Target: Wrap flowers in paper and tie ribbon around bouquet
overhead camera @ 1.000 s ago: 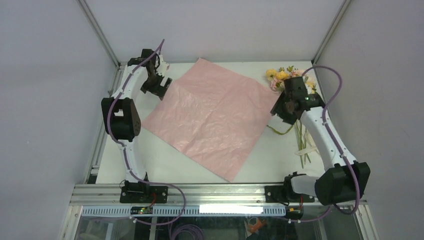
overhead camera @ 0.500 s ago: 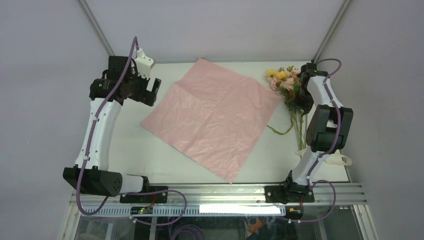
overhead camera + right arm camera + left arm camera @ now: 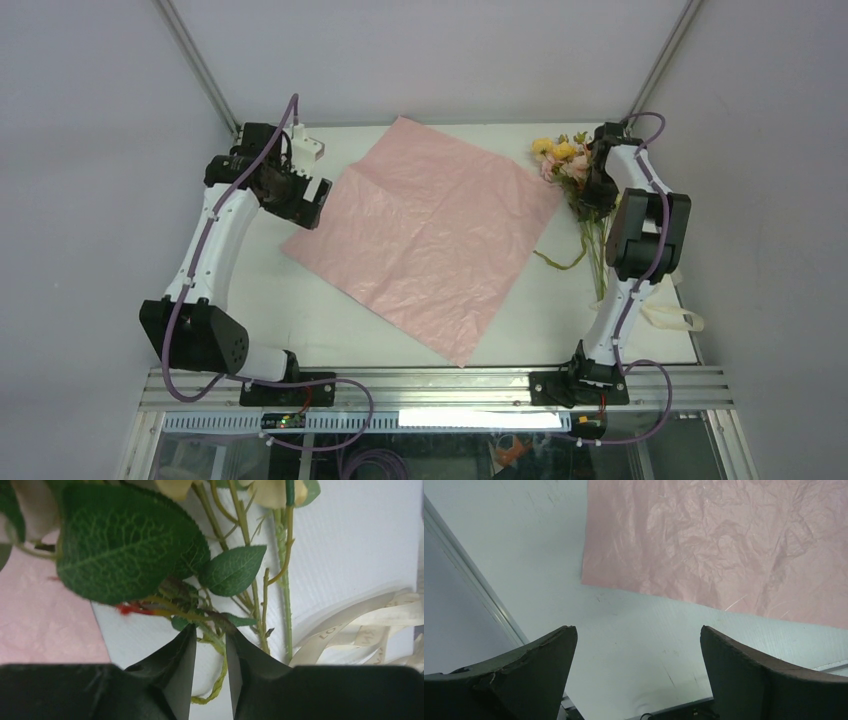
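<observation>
The paper [image 3: 430, 230] lies flat, pale pink face up, in the middle of the table. The flowers [image 3: 565, 160] lie at the back right, with their stems [image 3: 600, 255] pointing toward the near edge. My right gripper [image 3: 597, 190] is down on the bunch just below the blooms. In the right wrist view its jaws [image 3: 210, 627] stand narrowed around the green stems [image 3: 220, 620], not yet closed on them. The cream ribbon [image 3: 360, 625] [image 3: 668, 318] lies coiled beside the stems, by the right arm. My left gripper [image 3: 305, 198] hovers open by the paper's left corner [image 3: 589, 577], with nothing between its fingers [image 3: 638, 630].
A metal frame rail [image 3: 479, 595] runs along the table's left edge, close to my left gripper. Grey walls enclose the table on three sides. A large green leaf [image 3: 125, 540] fills much of the right wrist view.
My right arm has folded back over the flowers and its jaws have narrowed around the stems. My left arm has swung and now sits by the paper's left corner, still open.
</observation>
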Action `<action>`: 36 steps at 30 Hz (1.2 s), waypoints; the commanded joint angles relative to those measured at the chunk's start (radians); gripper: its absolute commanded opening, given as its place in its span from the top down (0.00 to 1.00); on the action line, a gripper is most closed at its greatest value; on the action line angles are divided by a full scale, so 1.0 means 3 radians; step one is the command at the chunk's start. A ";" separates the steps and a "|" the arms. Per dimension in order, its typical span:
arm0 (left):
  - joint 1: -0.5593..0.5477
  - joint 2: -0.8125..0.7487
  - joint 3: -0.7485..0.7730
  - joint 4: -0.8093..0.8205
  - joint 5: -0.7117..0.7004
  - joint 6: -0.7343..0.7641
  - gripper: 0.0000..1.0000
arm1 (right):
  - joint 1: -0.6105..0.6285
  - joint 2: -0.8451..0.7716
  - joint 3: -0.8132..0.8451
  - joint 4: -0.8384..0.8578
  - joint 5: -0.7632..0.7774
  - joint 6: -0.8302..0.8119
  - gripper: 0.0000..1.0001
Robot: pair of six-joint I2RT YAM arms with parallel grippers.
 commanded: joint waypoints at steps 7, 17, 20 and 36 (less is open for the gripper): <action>0.0049 0.0134 0.0184 0.0042 0.0058 0.0001 0.01 | -0.0009 0.0220 0.0230 0.0126 0.0226 -0.0321 0.72; 0.0049 0.0101 0.0224 0.0009 0.0131 0.0002 0.01 | 0.0025 -0.0475 0.0245 0.0380 0.0764 -0.0929 1.00; 0.0049 0.0078 0.0246 0.0006 0.0185 -0.0018 0.01 | 0.0057 -0.0902 0.0267 0.0483 0.0846 -0.1034 1.00; -0.0255 0.0068 0.1516 -0.0333 0.2620 -0.1117 0.04 | 0.1774 -0.2205 0.0159 0.1864 -0.0946 0.1033 1.00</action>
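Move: The rose stem to be gripped, just below its leaves, lies about 1 cm right of the right hand and 2 cm below. The yellow blossoms are some 15 cm ahead and 10 cm left; the ribbon is about 19 cm back and 13 cm right; the pink paper's middle is some 42 cm left and 6 cm back. From the left hand, the stem lies about 69 cm right, 9 cm ahead and 17 cm below. Right hand pinches the stem, lifts about 35 cm, tilting fingers forward, then swings left; open left hand rises rightward. ##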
